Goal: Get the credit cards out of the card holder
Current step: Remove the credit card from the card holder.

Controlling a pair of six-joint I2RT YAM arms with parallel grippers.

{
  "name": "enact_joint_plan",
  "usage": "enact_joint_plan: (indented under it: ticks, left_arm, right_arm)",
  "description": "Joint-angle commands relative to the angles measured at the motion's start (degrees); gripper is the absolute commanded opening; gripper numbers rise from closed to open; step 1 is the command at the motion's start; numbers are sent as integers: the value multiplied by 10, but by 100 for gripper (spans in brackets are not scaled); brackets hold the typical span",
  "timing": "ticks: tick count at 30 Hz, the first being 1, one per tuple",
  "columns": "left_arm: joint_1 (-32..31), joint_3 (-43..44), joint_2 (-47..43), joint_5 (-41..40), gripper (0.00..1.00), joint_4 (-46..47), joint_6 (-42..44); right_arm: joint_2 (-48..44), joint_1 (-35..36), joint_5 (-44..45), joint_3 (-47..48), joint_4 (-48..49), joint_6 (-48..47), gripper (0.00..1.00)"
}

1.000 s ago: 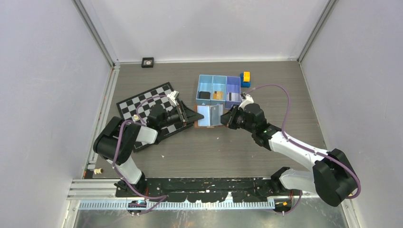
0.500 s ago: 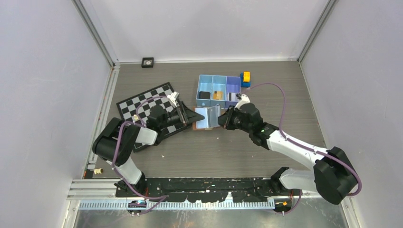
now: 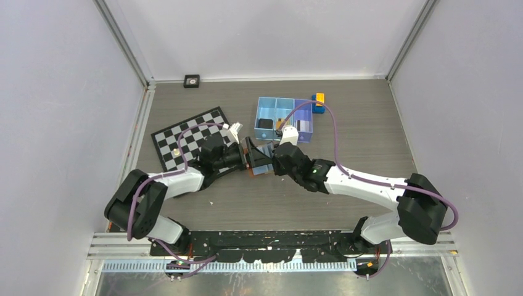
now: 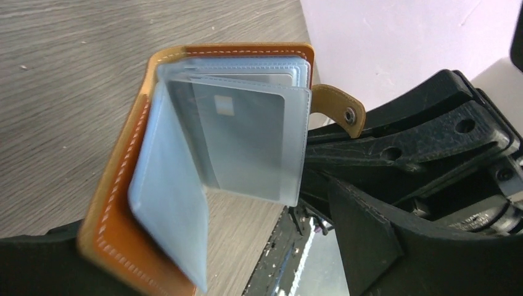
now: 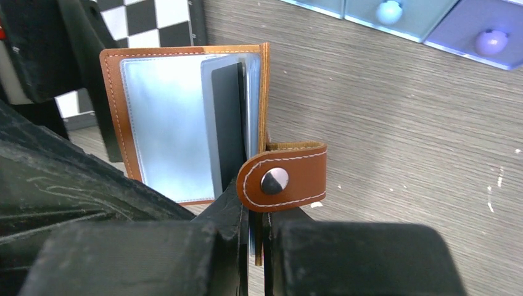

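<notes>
The card holder, brown with clear sleeves, stands open on edge well above the table between my two grippers. My right gripper is shut on its right cover and sleeve edges, under the snap strap. A dark credit card sits in one sleeve and a grey one in another. My left gripper is open wide, and the holder's other cover lies by its left finger. In the top view the left gripper meets the holder from the left.
The blue three-compartment tray lies just behind the holder, with a dark flat item and a pale striped one in it. A yellow-and-blue block stands at its right end. The checkerboard lies to the left.
My right gripper has carried the holder leftward and nearer. The left gripper has opened wide and slid right up to the holder.
</notes>
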Motion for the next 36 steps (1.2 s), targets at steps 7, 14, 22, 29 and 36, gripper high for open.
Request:
enact_joint_plan:
  ticks: [7, 14, 22, 29, 36]
  left_arm:
    - [-4, 33, -31, -40, 62, -84, 52]
    - [12, 16, -48, -32, 76, -62, 30]
    - [32, -22, -63, -5, 90, 41, -9]
    - [34, -21, -61, 2, 55, 49, -9]
    - [51, -19, -19, 15, 40, 69, -35]
  right_arm:
    - [-36, 7, 73, -2, 0, -16, 0]
    - [-76, 2, 77, -25, 12, -8, 0]
    - [-97, -10, 36, -45, 38, -3, 1]
    - [-108, -28, -24, -62, 64, 15, 0]
    - [-122, -71, -106, -87, 105, 54, 0]
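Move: The half-turned card page stands just past the left hand's open fingers, 1 cm ahead, about 1 cm to the right and some 2 cm above. The open card holder around it has its middle about 1 cm ahead and 2 cm up; the compartment box lies roughly 15 cm ahead, 6 cm right, 12 cm below. From the right hand, which already grips the holder's right cover, the page lies 2 cm ahead, 2 cm left and 3 cm up. The card page is leafed towards the left cover: the left hand dips about 1.5 cm beside it, then rises some 3.5 cm while drawing 2 cm left, fingers narrowing, reopening, then ending about half open around the left cover's edge. The right hand keeps its pinch and draws the holder 3 cm right, dipping slightly, then rising. ##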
